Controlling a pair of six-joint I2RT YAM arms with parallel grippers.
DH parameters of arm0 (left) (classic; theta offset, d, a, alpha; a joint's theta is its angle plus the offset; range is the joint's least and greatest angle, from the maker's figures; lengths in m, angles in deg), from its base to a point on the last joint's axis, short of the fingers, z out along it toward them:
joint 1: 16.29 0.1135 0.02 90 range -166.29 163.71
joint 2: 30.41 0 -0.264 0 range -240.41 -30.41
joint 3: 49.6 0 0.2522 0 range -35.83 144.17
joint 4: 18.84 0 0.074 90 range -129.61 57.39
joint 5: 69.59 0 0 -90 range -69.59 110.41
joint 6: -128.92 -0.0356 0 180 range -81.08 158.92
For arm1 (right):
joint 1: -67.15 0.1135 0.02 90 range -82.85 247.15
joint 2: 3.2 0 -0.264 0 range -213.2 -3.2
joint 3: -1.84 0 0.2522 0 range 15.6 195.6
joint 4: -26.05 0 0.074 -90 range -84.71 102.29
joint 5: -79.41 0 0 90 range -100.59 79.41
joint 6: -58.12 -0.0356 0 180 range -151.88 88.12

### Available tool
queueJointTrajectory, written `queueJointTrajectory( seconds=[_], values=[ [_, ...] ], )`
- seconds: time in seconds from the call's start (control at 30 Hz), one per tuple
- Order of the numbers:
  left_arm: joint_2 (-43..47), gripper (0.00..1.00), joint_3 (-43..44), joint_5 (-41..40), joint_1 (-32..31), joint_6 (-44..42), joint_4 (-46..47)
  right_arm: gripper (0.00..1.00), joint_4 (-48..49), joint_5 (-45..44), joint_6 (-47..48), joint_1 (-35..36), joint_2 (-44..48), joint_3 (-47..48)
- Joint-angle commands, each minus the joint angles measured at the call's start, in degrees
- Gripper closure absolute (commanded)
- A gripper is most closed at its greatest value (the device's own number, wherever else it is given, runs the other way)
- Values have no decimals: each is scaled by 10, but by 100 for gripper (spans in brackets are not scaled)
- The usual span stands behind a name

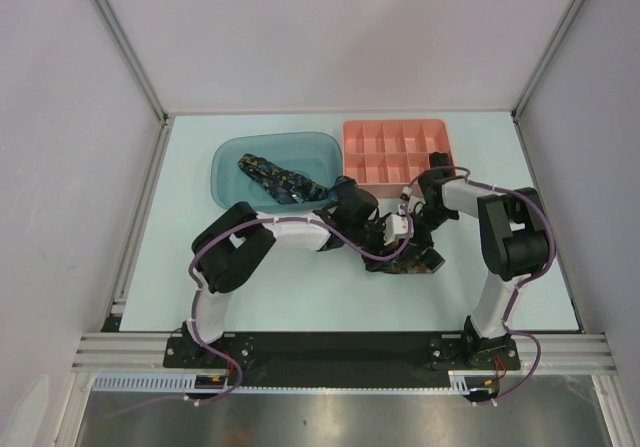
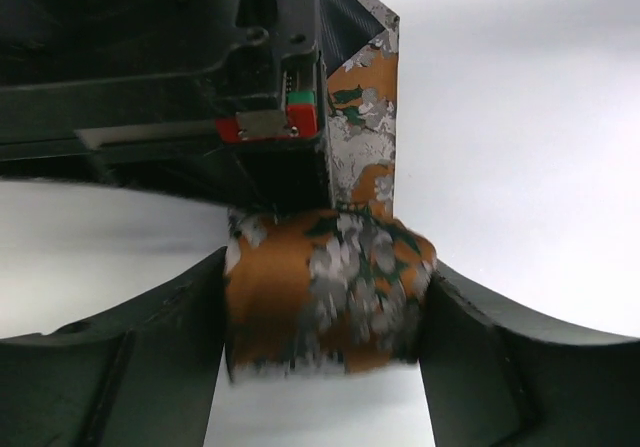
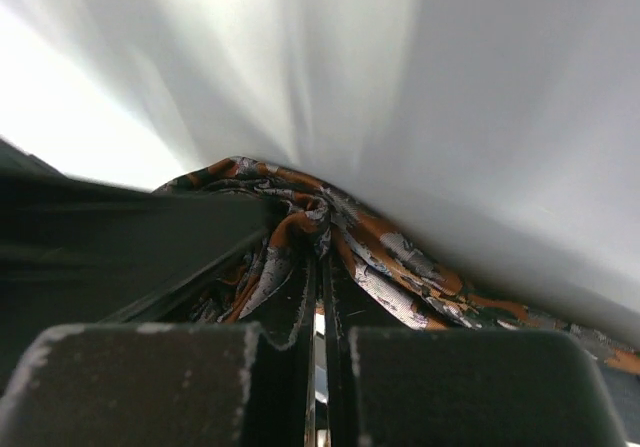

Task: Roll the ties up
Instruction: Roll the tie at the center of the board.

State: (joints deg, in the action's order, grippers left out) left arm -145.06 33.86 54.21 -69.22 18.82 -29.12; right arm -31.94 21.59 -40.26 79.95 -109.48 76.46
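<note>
The orange-brown-white flecked tie (image 1: pixel 405 263) lies mid-table, partly wound into a small roll (image 2: pixel 325 292). My left gripper (image 2: pixel 322 312) (image 1: pixel 386 241) has a finger touching each side of that roll, and is closing on it. The tie's loose strip (image 2: pixel 365 117) runs up beside my right gripper (image 1: pixel 410 233). In the right wrist view that gripper (image 3: pixel 320 257) is shut, with gathered tie fabric (image 3: pixel 300 212) bunched at its fingertips. The navy tie (image 1: pixel 280 179) lies unrolled in the blue bin (image 1: pixel 228 157).
A pink tray (image 1: pixel 398 125) with several compartments stands at the back right, just behind the right arm. The blue bin sits to its left. Both arms crowd together mid-table over the tie. Grey walls enclose the table on three sides.
</note>
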Motion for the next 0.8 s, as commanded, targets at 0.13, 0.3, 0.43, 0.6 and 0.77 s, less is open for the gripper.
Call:
queueJointTrajectory(
  seconds=[0.13, 0.3, 0.43, 0.6, 0.77],
  values=[
    [-44, 38, 22, 14, -12, 28, 38, 100, 133, 17, -17, 28, -58, -43],
    [-65, 53, 49, -28, -26, -8, -29, 100, 137, 47, -8, 20, -46, -51],
    [-55, 67, 45, -91, -39, -60, -95, 96, 110, 59, 7, 5, -11, -49],
    [-56, 76, 53, -130, -51, -120, -192, 77, 55, 87, 39, -29, 32, -35],
    [-71, 77, 75, -133, -52, -144, -253, 66, 1, 132, 57, -91, 76, -43]
  ],
)
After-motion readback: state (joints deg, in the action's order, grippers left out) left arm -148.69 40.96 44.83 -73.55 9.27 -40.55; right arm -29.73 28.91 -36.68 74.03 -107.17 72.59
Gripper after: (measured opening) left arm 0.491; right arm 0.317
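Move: The roll of the tie lies practically between the left hand's spread fingers, about 2 cm below and 1 cm to the right of its hand point; the tie's loose dark-tipped end is some 5 cm to the right, 2 cm back and 4 cm down. The pink box's middle is about 20 cm ahead of the left hand and 1 cm to the left. For the right hand, whose fingers are shut at the tie, the roll is about 2 cm to the left and level in height. The tie's roll is taken by the left hand: its fingers sink about 2 cm around the roll, close part-way from either side until the fabric stops them, then tip more steeply down by some 10 degrees. The right hand's shut fingers edge about 1 cm left and stay at the roll, then part a little and draw back about 2 cm to the right, lifting slightly. ##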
